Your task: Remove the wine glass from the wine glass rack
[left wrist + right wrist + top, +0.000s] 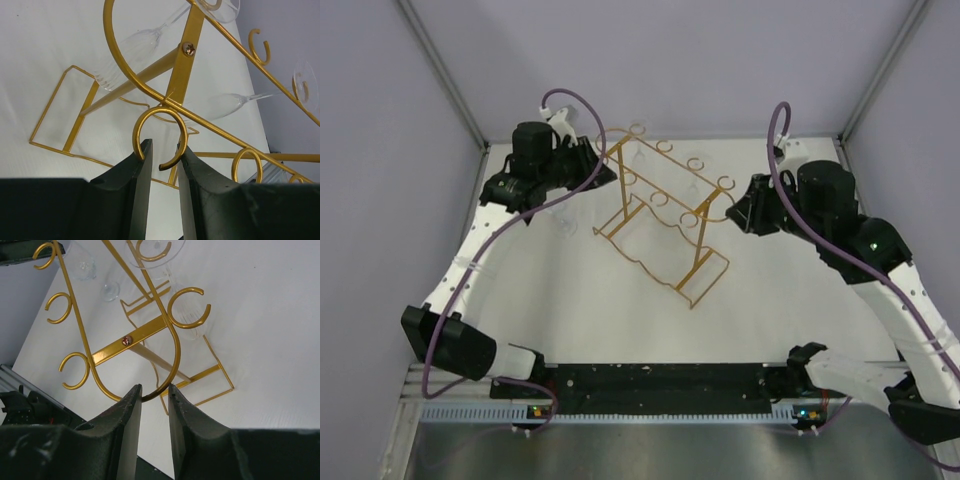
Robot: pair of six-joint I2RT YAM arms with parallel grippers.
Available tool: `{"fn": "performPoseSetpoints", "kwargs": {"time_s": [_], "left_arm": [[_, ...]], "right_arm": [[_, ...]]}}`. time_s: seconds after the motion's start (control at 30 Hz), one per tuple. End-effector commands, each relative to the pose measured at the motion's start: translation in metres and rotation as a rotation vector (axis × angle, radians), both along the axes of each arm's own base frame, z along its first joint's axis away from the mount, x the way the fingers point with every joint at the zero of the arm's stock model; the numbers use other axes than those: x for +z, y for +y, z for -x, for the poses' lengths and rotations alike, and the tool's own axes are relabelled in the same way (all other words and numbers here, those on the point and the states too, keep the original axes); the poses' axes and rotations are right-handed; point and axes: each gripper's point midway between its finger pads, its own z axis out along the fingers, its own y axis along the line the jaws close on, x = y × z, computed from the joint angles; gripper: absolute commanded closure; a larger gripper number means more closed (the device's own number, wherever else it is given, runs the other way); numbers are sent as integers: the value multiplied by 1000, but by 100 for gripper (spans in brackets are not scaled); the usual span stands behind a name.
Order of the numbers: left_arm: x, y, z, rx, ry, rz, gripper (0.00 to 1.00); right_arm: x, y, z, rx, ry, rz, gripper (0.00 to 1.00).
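Observation:
The gold wire wine glass rack (704,230) stands slantwise in the middle of the table. Clear wine glasses hang bowl-down from its rails, one (127,52) close to my left gripper and another (190,315) below a curled loop in the right wrist view. My left gripper (603,165) is at the rack's far left end, its jaws (164,150) partly open around a curled loop (145,117). At the right end, my right gripper (732,208) has its jaws (155,390) a little apart, and the rounded bend of a rail (172,370) lies across the fingertips.
The white table (790,300) is walled by grey panels at the back and both sides. A faint clear glass (565,225) shows on the table below the left gripper. Both arms' bases sit on the black strip (650,380) at the near edge.

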Motion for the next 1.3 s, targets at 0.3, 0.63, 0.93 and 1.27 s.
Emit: {"fn": "performPoseSetpoints", "kwargs": {"time_s": [0.3, 0.63, 0.93, 1.27], "left_arm": [[18, -4, -29, -12, -63, 5, 69], [17, -5, -46, -23, -52, -5, 68], [15, -18, -62, -75, -31, 25, 71], [15, -22, -69, -88, -31, 31, 71]], "right_arm": [[-5, 25, 7, 51, 16, -39, 71], [-9, 43, 12, 92, 31, -49, 69], [-14, 61, 17, 136, 43, -42, 68], [-16, 86, 25, 202, 50, -32, 67]]}}
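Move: The rack's front left ring is already at the left fingertips, and the rounded right end of its top frame at the right fingertips. The frame's middle lies about 11 cm right of the left hand and level ahead; from the right hand, some 12 cm left and 10 cm ahead. One hanging glass is roughly 11 cm ahead, 5 cm right and 8 cm below the left hand; the other, 13 cm ahead, 7 cm left and 8 cm below the right. The rack is swung clockwise from both ends: with its front left ring still hooked at the fingertips, the left hand pushes about 6 cm forward, edging right late on. The right hand, fingertips at the frame's rounded right end, sweeps some 8 cm left and slightly back, sinking near the end and turning about 10 degrees counter-clockwise. Both grippers stay partly open. ##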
